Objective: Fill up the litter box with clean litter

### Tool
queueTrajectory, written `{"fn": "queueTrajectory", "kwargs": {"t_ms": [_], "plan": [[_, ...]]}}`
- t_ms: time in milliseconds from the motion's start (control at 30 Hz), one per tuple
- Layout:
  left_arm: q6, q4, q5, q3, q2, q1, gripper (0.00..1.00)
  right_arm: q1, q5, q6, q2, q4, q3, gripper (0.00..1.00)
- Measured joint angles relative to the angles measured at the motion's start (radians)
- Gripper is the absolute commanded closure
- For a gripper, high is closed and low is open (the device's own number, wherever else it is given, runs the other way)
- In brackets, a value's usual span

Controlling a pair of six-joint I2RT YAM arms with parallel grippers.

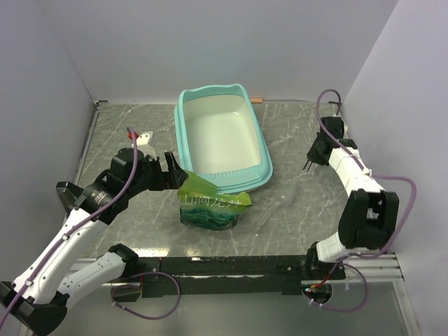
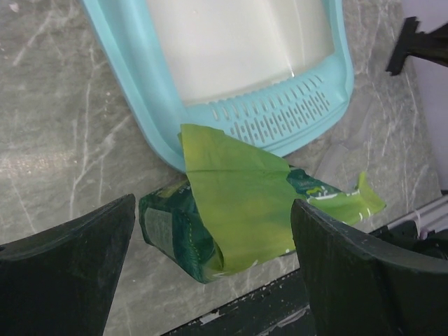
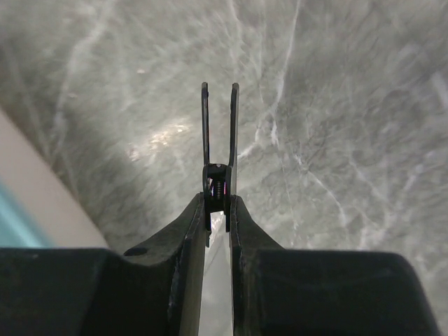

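Observation:
The turquoise litter box [image 1: 180,133] lies mid-table, its whitish inside showing and its slotted near rim [image 2: 280,122] in the left wrist view. The clean litter is out of view. A glossy green bag [image 1: 210,206] lies against the box's near edge, its top flap folded over [image 2: 238,203]. My left gripper [image 1: 175,175] hovers at the bag's left side, wide open [image 2: 213,203], with the bag seen between its fingers but untouched. My right gripper [image 1: 311,162] hangs over bare table right of the box. It [image 3: 218,199] is shut on a black clip [image 3: 218,171] whose two prongs point away.
Grey-white walls close the table on the left, back and right. A black rail [image 1: 231,264] runs along the near edge, in front of the bag. A small wooden piece [image 1: 257,100] lies at the back wall.

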Motion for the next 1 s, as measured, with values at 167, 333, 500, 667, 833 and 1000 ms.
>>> {"fn": "queueTrajectory", "kwargs": {"t_ms": [167,333,500,667,833,1000], "plan": [[0.022,0.011,0.068,-0.014,-0.012,0.0,0.03,-0.103,-0.122,0.053,0.097,0.093,-0.081,1.0],[0.047,0.022,0.114,-0.016,-0.024,0.0,0.03,-0.141,-0.202,0.072,0.133,0.141,-0.127,0.89],[0.064,0.037,0.142,-0.016,-0.025,0.0,0.03,-0.138,-0.24,0.083,0.14,0.183,-0.158,0.69],[0.076,0.038,0.153,-0.016,-0.025,0.0,0.03,-0.138,-0.246,0.089,0.14,0.196,-0.175,0.44],[0.079,0.039,0.156,-0.016,-0.027,0.0,0.03,-0.138,-0.244,0.088,0.135,0.201,-0.19,0.32],[0.08,0.035,0.155,-0.016,-0.033,0.0,0.03,-0.133,-0.244,0.085,0.072,0.18,-0.208,0.28]]}}
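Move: The right gripper holds the black clip. Its spot on the bare table is some 12 cm below that hand, about 3 cm ahead and 3 cm to its left. From the same hand the clear plastic piece lies roughly 9 cm back and 11 cm left, and the litter box's middle about 16 cm ahead and 33 cm left. From the left gripper, that spot is some 17 cm ahead, 45 cm right and 24 cm down. Lower the right gripper almost straight down, about 9 cm, to the table right of the litter box, rolling it some 15 degrees so its left side rises. Slow near the bottom, open the fingers wide to let go of the black clip, then ease back and up a centimetre or so. Meanwhile draw the empty, open left gripper about 2.5 cm back and right, turning it 10 degrees clockwise. ##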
